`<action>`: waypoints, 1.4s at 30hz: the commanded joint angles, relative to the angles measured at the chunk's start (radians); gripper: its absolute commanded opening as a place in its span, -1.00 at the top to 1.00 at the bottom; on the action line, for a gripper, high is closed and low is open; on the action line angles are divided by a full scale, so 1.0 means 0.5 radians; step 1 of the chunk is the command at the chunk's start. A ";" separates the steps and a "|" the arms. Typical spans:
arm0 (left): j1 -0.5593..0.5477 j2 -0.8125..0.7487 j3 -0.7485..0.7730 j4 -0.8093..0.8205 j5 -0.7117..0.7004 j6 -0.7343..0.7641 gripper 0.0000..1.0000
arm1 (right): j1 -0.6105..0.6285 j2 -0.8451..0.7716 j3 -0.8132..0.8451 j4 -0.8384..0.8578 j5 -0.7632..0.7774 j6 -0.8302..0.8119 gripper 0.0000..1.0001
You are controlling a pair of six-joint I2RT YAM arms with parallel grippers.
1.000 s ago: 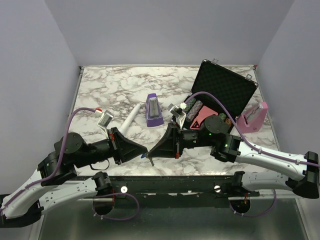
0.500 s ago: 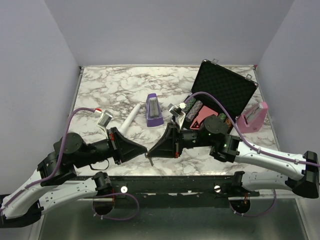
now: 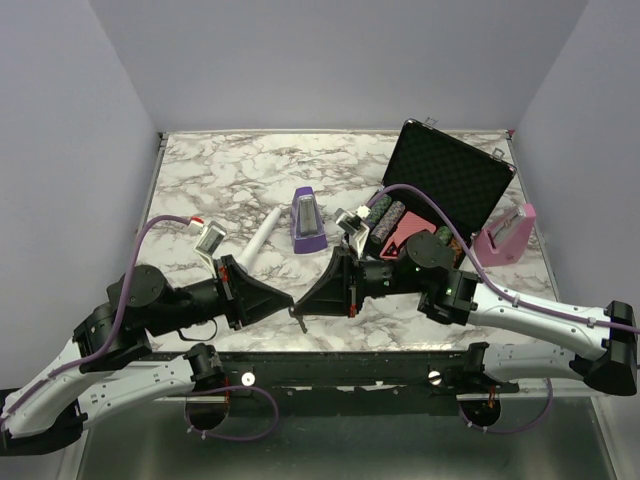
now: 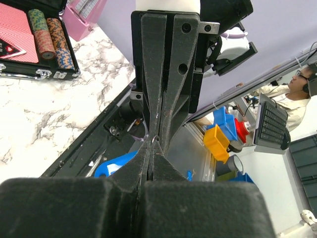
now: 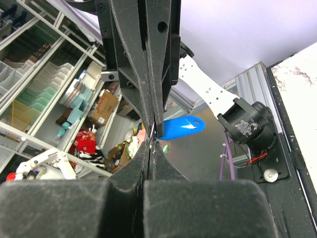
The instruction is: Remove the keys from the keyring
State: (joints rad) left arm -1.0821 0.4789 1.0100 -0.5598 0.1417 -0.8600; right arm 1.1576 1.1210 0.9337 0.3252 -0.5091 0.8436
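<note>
My left gripper (image 3: 292, 304) and right gripper (image 3: 301, 307) meet tip to tip high above the table, near its front edge. Both are shut. A thin silver wire loop, the keyring (image 4: 156, 140), is pinched where the tips touch, and it shows as a fine wire (image 5: 151, 133) in the right wrist view. A blue plastic tag (image 5: 184, 127) hangs from it below the fingers, also visible as the blue tag (image 4: 116, 162) in the left wrist view. In the left wrist view my left gripper (image 4: 151, 145) faces the right one's fingers (image 4: 171, 94). The keys are hidden by the fingers.
A purple metronome (image 3: 307, 222) and a white stick (image 3: 262, 235) lie mid-table. An open black case (image 3: 445, 185) with chips and red cards stands at the right, a pink metronome (image 3: 508, 232) beside it. A small grey camera (image 3: 211, 238) sits on my left wrist.
The right gripper has stayed in place against the left one's tips. The small blue bit that showed under the tips from above is now covered.
</note>
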 commanded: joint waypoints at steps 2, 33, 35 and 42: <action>-0.008 0.036 0.094 -0.172 -0.014 0.079 1.00 | 0.001 0.007 -0.026 0.058 0.039 0.003 0.99; -0.011 0.548 0.582 -0.798 0.419 0.879 1.00 | 0.013 0.258 0.360 -0.574 -0.160 -0.230 0.99; -0.011 0.576 0.603 -0.819 0.437 0.919 1.00 | 0.023 0.277 0.375 -0.598 -0.169 -0.242 0.99; -0.042 0.665 0.652 -0.896 0.484 1.051 1.00 | 0.029 0.335 0.461 -0.752 -0.178 -0.307 0.99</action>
State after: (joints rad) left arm -1.0817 0.7624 1.3148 -1.0382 0.2909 -0.3889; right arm 1.1671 1.2560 1.1030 -0.0490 -0.6415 0.7238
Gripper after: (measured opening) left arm 0.007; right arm 0.011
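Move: The keyring sits right between the meeting fingertips, about 1 cm to the right of the left hand and 1 cm to the left of the right hand, level with both. From the left hand, the blue tag is about 1 cm ahead, level sideways and 2 cm lower, while the keys hang about 1 cm back, 2 cm right and 3 cm below. The purple stand is on the table, roughly 38 cm ahead, straight in line and some 28 cm below. Both hands keep their fingers shut tip to tip on the keyring and, after a brief hold, sink together about 5 cm, easing a little back towards the base, with the blue tag and the keys carried along under the fingertips. Meanwhile the left hand tips its fingers down by some 30 degrees and swings them clockwise so they point more backwards, and the right hand dips its fingers about half as much with a slight counter-clockwise swing, following the left and drawing about a centimetre leftward. ##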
